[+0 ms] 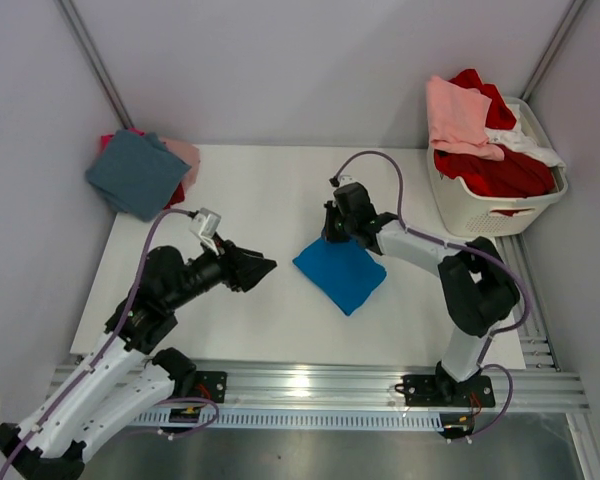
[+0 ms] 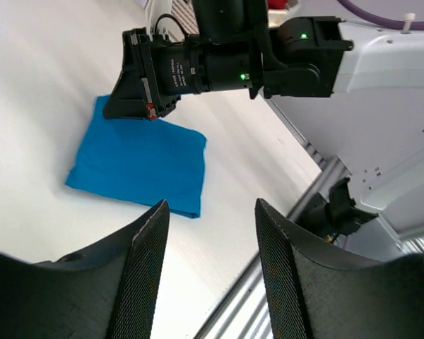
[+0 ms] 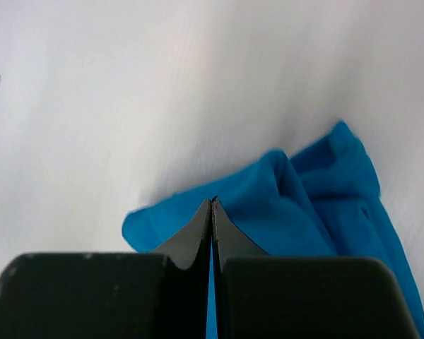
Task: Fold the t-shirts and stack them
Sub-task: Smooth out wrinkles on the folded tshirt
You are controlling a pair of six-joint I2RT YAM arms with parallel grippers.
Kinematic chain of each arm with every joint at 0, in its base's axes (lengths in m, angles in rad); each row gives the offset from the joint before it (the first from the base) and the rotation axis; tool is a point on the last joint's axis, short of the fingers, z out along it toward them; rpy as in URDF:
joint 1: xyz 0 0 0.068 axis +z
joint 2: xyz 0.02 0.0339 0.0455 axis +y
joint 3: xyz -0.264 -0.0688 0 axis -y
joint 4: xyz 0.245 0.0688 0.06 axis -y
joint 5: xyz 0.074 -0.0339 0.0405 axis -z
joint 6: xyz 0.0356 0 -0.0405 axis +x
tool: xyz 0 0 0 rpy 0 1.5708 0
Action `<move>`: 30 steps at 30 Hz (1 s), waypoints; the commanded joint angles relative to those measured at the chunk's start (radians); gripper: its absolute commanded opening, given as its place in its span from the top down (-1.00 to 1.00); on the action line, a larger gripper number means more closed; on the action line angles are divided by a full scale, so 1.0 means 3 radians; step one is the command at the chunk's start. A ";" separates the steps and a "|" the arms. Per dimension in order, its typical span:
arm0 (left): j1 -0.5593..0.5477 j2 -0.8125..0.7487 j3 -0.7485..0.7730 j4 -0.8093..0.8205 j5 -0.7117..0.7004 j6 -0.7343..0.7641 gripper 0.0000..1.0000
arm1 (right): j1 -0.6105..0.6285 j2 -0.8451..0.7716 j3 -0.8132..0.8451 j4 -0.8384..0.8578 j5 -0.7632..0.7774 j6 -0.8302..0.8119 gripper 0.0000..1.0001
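A folded bright blue t-shirt (image 1: 342, 272) (image 2: 138, 166) (image 3: 304, 205) lies mid-table. My right gripper (image 1: 333, 234) (image 2: 127, 110) (image 3: 212, 202) is shut at the shirt's far left corner. Its tips are pressed together just over the cloth, and I see no cloth pinched between them. My left gripper (image 1: 266, 268) (image 2: 210, 208) hangs open and empty to the left of the shirt, pointing at it. A dusty teal t-shirt (image 1: 135, 172) tops a folded pile at the back left. Pink (image 1: 185, 154) and red edges show under it.
A white slatted basket (image 1: 492, 208) at the back right holds a red t-shirt (image 1: 492, 172), a pale pink one (image 1: 458, 115) draped over its rim, and a white one (image 1: 532, 147). An aluminium rail (image 1: 310, 385) runs along the near table edge. Walls close in behind and at both sides.
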State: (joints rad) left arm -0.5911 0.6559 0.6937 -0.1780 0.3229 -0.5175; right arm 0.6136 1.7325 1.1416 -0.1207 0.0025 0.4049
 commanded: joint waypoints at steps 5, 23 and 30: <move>-0.0024 -0.0254 -0.0119 -0.0368 -0.0402 0.0227 -0.13 | -0.0056 0.0601 0.0531 -0.0017 -0.0136 -0.0026 1.00; -0.0024 -0.0080 -0.0078 -0.0450 -0.0360 0.0303 -0.13 | -0.0337 0.1374 0.1313 -0.0186 0.0278 -0.0368 1.00; -0.0024 -0.0126 -0.0093 -0.0425 -0.0401 0.0298 -0.13 | -0.0282 0.0695 0.1074 0.0197 0.0319 -0.0629 1.00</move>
State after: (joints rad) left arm -0.5926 0.6327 0.6678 -0.3206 0.2119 -0.4435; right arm 0.5060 2.1109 1.4849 -0.1505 0.0757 0.2787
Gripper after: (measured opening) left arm 0.564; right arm 0.002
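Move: Beneath the shut right fingers, about 8 cm down, is the far part of the folded blue t-shirt; the t-shirt's middle lies some 8 cm back and 3 cm to the right. Its rumpled far corner is only about 2 cm ahead. The laundry basket stands well off, roughly 44 cm to the right and 16 cm ahead. From the raised left hand, the t-shirt's middle is about 10 cm ahead, 16 cm right and 26 cm below. Sinking about 7 cm while reaching out over the rumpled far corner, the right hand, fingers kept shut, then travels mostly forward, veering slightly right, and lifts a little at the end, some 10 cm farther out and just beyond the far edge. It rolls about 10 degrees, left side down. Off the cloth, the left hand drifts 2 cm left and sinks about 4 cm, fingers half open. ##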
